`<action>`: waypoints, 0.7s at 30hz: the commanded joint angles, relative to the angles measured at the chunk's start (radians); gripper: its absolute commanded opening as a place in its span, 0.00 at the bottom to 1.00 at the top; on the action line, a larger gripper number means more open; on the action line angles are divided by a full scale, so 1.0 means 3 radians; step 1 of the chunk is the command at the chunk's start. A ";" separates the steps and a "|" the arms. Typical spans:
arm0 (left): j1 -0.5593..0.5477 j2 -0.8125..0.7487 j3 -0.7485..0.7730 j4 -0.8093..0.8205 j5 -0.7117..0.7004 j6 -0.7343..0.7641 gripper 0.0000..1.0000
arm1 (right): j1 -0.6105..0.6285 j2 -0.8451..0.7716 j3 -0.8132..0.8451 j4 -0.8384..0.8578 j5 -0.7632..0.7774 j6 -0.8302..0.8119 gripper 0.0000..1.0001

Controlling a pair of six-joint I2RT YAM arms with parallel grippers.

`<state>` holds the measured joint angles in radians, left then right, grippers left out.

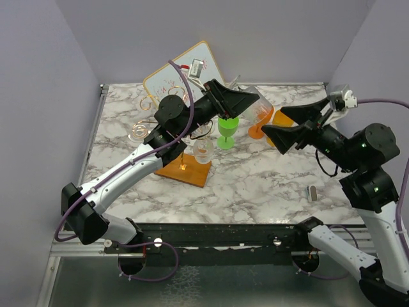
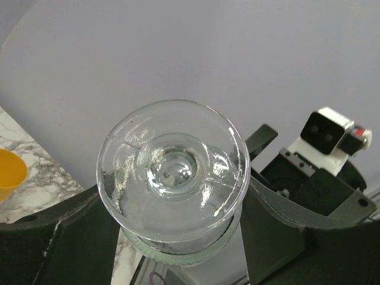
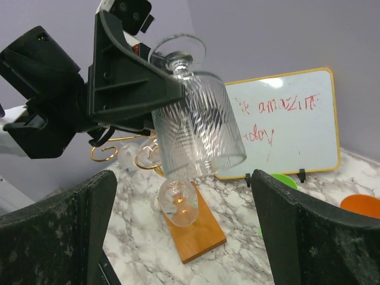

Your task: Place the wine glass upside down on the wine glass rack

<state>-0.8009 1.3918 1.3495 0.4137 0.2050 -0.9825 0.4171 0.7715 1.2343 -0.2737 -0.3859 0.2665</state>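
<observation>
The clear ribbed wine glass (image 3: 196, 124) hangs upside down and slightly tilted, foot (image 2: 172, 172) up, with my left gripper (image 1: 239, 101) shut on it near the stem. The wine glass rack (image 1: 185, 167) stands below and left of it on its brown wooden base (image 3: 199, 231). The rack's gold curled arms (image 3: 119, 148) show behind the glass, and a small clear glass (image 3: 178, 202) hangs on the rack. My right gripper (image 1: 273, 121) stands wide open just right of the held glass, touching nothing. In the right wrist view its fingers (image 3: 59, 237) frame the glass.
A tilted whiteboard (image 1: 179, 77) with red writing leans at the back. A green glass (image 1: 227, 131) and an orange glass (image 1: 259, 128) stand between the rack and my right gripper. A small grey object (image 1: 313, 192) lies on the marble table at the right.
</observation>
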 commanded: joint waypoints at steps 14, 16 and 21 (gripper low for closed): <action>-0.0015 0.0175 0.0342 0.0022 0.0820 0.0239 0.23 | 0.0008 0.0872 0.0569 -0.0752 -0.0629 -0.0372 0.97; -0.0016 0.0177 0.0346 0.0010 0.0902 0.0313 0.23 | 0.0008 0.0877 0.0550 -0.0737 -0.0698 -0.0328 0.91; -0.0018 0.0145 0.0349 -0.0098 0.0952 0.0550 0.23 | 0.0006 0.0892 0.0540 -0.0812 -0.0791 -0.0258 0.75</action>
<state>-0.8009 1.4551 1.4006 0.3569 0.4355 -0.8909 0.4194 1.0412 1.3933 -0.4740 -0.5735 0.1699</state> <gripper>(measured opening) 0.691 0.778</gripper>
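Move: The clear wine glass, held base-up in the left fingers, has its middle some 6 cm ahead, 6 cm to the left and about 2 cm below the empty right hand. From the left hand it lies about 1 cm ahead, 2 cm to the right and 2 cm lower. On the table roughly 38 cm below the right hand, the orange glass stands about 29 cm straight ahead, the green one about 27 cm ahead and 10 cm left. Still gripped by the left hand, the clear wine glass is brought about 4 cm right, down and back to meet the right hand, the left wrist turning some 10 degrees clockwise. The right hand goes forward-left with open fingers, then sinks, about 5 cm down in all; its fingertips dip some 15 degrees to straddle the ribbed bowl, and the fingers start closing, backing off slightly. ##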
